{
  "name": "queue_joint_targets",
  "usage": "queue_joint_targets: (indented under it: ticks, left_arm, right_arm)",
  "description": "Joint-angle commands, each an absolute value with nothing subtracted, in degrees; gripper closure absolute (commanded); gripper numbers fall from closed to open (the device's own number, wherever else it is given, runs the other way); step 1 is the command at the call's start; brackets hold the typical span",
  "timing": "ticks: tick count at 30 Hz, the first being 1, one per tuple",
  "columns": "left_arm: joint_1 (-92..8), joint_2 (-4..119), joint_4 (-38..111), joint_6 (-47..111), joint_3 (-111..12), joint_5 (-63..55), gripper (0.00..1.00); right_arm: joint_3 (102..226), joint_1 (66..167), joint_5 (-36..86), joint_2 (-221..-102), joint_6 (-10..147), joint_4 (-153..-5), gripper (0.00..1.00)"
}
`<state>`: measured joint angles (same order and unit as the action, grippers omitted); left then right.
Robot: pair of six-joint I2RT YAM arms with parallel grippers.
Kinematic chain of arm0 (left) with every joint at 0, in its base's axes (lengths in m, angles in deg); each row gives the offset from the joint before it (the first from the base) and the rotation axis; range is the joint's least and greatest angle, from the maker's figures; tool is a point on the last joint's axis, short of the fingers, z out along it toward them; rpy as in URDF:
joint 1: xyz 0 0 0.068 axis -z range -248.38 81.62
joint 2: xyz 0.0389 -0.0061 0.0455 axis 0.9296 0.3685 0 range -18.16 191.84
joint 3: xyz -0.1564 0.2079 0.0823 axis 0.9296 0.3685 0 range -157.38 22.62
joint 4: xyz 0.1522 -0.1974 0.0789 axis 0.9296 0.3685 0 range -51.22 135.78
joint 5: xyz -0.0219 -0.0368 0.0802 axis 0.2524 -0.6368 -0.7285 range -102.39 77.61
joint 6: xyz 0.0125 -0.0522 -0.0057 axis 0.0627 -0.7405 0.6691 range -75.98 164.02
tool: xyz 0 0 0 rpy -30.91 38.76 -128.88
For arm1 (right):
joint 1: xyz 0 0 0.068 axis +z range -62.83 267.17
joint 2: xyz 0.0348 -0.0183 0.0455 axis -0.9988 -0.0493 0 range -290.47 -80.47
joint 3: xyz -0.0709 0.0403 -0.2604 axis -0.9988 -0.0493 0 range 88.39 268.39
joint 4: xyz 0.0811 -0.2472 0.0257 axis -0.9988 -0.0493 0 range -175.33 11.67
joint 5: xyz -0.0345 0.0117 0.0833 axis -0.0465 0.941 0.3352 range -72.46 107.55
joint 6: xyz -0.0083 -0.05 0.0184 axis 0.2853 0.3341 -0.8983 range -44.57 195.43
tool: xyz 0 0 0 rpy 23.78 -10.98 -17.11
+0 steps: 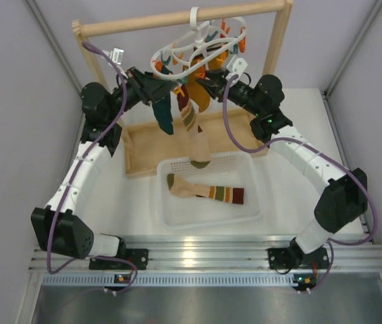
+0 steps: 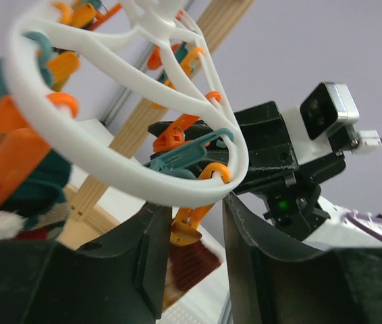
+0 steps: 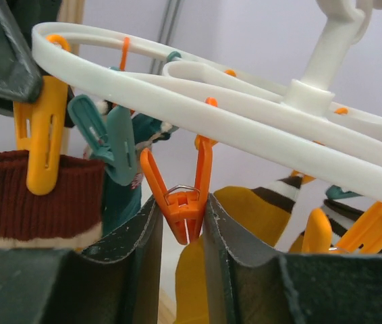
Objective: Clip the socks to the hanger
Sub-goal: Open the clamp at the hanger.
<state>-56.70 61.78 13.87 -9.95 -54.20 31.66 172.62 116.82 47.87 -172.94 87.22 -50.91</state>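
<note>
The white oval hanger (image 1: 198, 42) hangs by its hook from the wooden rail. Under it dangle a dark teal sock (image 1: 163, 115) and a striped sock (image 1: 189, 116). Another striped sock (image 1: 208, 192) lies in the white basket. Both grippers are up at the ring. My left gripper (image 2: 194, 202) is open just under the hanger's rim (image 2: 76, 145); an orange clip (image 2: 187, 226) hangs loose between its fingers. My right gripper (image 3: 182, 202) is shut on an orange clip (image 3: 187, 214) below the ring (image 3: 245, 125). A mustard sock (image 3: 245, 209) hangs behind that clip.
The wooden rail frame (image 1: 177, 17) stands at the back on a wooden tray (image 1: 140, 158). The white basket (image 1: 248, 210) sits in front of the tray. Several other orange and teal clips hang round the ring, and a brown sock cuff (image 3: 36, 202) is pinned at the left.
</note>
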Motion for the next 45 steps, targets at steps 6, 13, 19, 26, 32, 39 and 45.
queue_joint_targets:
  ticks: [6,13,19,26,32,39,45]
  left_arm:
    - [-59.06,50.06,24.80,-0.90,-53.14,16.89,0.48]
    - [-59.06,47.23,27.44,-0.46,-53.23,19.24,0.49]
    - [-58.80,48.64,31.57,-4.65,-56.48,23.37,0.50]
    - [-55.99,53.03,30.52,-11.17,-58.76,24.52,0.48]
    - [-53.44,57.68,27.62,-13.46,-63.33,23.12,0.48]
    - [-50.98,63.04,32.27,-12.58,-70.71,23.73,0.44]
    - [-50.54,65.25,35.96,-10.65,-72.48,22.33,0.33]
  right_arm:
    - [170.49,123.02,31.45,-164.50,101.06,-53.28,1.00]
    - [163.89,134.35,12.46,-162.82,118.22,-45.56,1.00]
    - [162.30,138.32,3.50,-164.40,127.54,-38.79,1.00]
    - [159.76,139.03,3.74,-167.65,136.67,-27.82,1.00]
    - [159.05,137.98,4.01,-170.73,141.17,-22.62,1.00]
    - [158.62,135.69,7.08,-173.54,144.86,-16.03,1.00]
    - [158.62,134.63,9.90,-174.34,145.74,-13.47,1.00]
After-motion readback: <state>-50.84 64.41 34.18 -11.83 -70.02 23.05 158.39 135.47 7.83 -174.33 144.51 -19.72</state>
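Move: My right hand already pinches the orange clip on the hanger rim, its middle about 1 cm above the pads. From my left hand that clip is some 6 cm to the right, 3 cm ahead and 1 cm up. The yellow clip with the brown sock sits right at my left fingertips, roughly 2 cm to the right and 1 cm ahead; the teal clip lies between the two, about 4 cm right, 2 cm ahead and 1 cm up. Keeping its pinch on the orange clip, my right hand pulls it back about 5 cm and slightly up, then eases halfway forward, while the wrist turns some 40 degrees clockwise and tips the fingers up. My left hand first leaves the yellow clip leftward, up and back, then sweeps about 7 cm right and somewhat forward, opening wider as it closes in on the held orange clip. ##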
